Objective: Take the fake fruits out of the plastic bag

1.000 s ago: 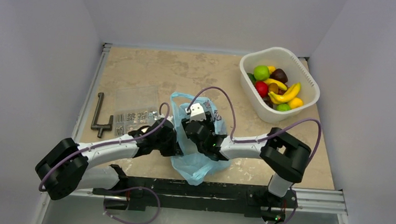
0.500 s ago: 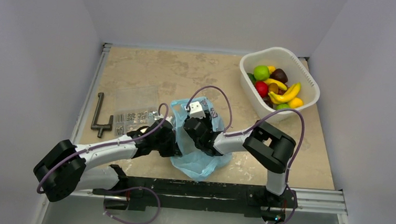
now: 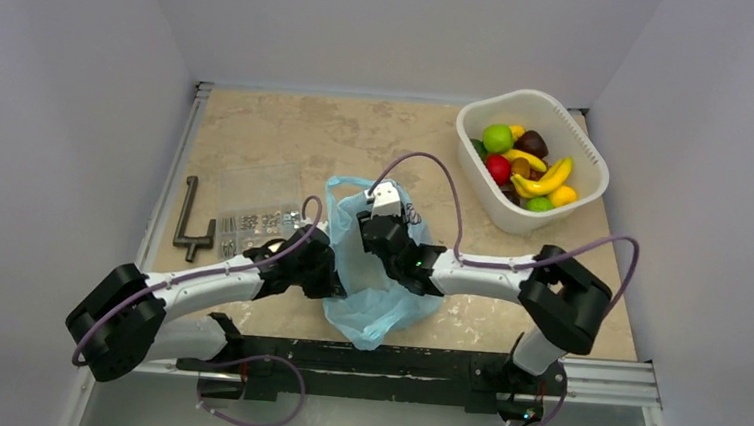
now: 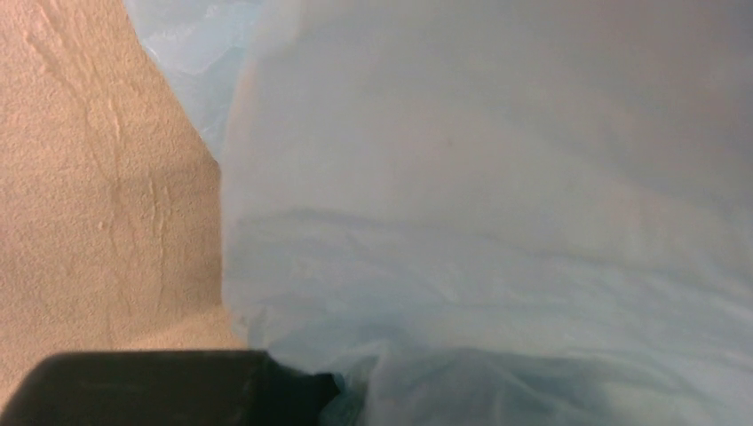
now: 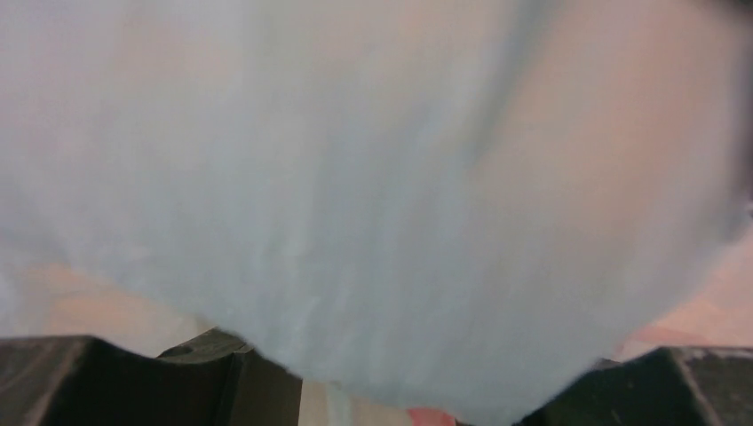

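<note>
The light-blue plastic bag (image 3: 376,308) lies crumpled at the near middle of the table. No fake fruits show inside it; its film hides what it holds. My left gripper (image 3: 336,278) is at the bag's left edge and is shut on a bunched fold of the film (image 4: 488,222); one dark finger (image 4: 160,390) shows, the other is hidden. My right gripper (image 3: 376,235) is over the bag's upper part. In the right wrist view its fingers (image 5: 133,382) stand part-way apart, closed on the blue film (image 5: 355,177) between them.
A white slotted basket (image 3: 574,202) at the back right holds several toy fruits. A clear flat box of metal parts (image 3: 258,210) and a black T-shaped tool (image 3: 192,225) lie left of the bag. Grey walls stand on three sides.
The right arm's elbow swung out to the right and its wrist moved a little farther up the bag. The left arm and its hold on the bag stayed put.
</note>
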Controlling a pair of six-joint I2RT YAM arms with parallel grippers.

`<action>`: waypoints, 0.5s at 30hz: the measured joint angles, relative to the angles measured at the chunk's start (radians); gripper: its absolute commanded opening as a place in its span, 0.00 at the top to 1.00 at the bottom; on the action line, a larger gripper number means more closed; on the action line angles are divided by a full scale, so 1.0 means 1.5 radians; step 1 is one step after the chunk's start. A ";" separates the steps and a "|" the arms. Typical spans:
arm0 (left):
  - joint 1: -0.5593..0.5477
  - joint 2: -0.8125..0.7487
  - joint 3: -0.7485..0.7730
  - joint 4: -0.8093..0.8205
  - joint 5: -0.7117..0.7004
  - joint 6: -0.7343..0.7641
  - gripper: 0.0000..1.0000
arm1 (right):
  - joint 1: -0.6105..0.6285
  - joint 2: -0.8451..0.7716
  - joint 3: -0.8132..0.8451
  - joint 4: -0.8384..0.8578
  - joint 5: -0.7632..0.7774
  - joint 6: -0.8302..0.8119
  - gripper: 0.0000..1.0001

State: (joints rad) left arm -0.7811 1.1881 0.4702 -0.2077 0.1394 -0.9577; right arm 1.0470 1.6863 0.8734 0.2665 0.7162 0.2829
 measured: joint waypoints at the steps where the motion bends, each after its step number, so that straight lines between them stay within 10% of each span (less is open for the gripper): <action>1: 0.000 0.003 0.002 0.000 -0.001 0.000 1.00 | 0.000 -0.027 -0.005 -0.014 -0.021 0.010 0.95; 15: 0.000 0.032 0.023 -0.007 -0.011 0.007 1.00 | -0.018 -0.309 -0.075 -0.176 -0.404 0.054 1.00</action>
State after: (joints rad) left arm -0.7811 1.2366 0.5053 -0.2180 0.1223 -0.9470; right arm 1.0203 1.2224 0.7612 0.0021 0.1104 0.3637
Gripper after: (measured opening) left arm 0.006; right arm 0.478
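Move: The right gripper already holds the avocado, hidden in the far part of the blue bag. The white fruit bin it is to go into lies about 29 cm to this hand's right, 10 cm farther out and slightly lower. The bag's middle is some 12 cm back, 1 cm to the right and 5 cm below. The left gripper holds the bag's left edge; from it the bin lies about 26 cm ahead, 35 cm right and 4 cm higher. Draw the right gripper back about 10 cm, away from the bag's far end, while lifting it some 6 to 7 cm, and keep the fingers clamped on the avocado. As you pull, swing the hand about 25 to 30 degrees counter-clockwise, with its left side rising and its fingers tipping a little down. Hold the left gripper practically still, shut on the bag's left edge. ##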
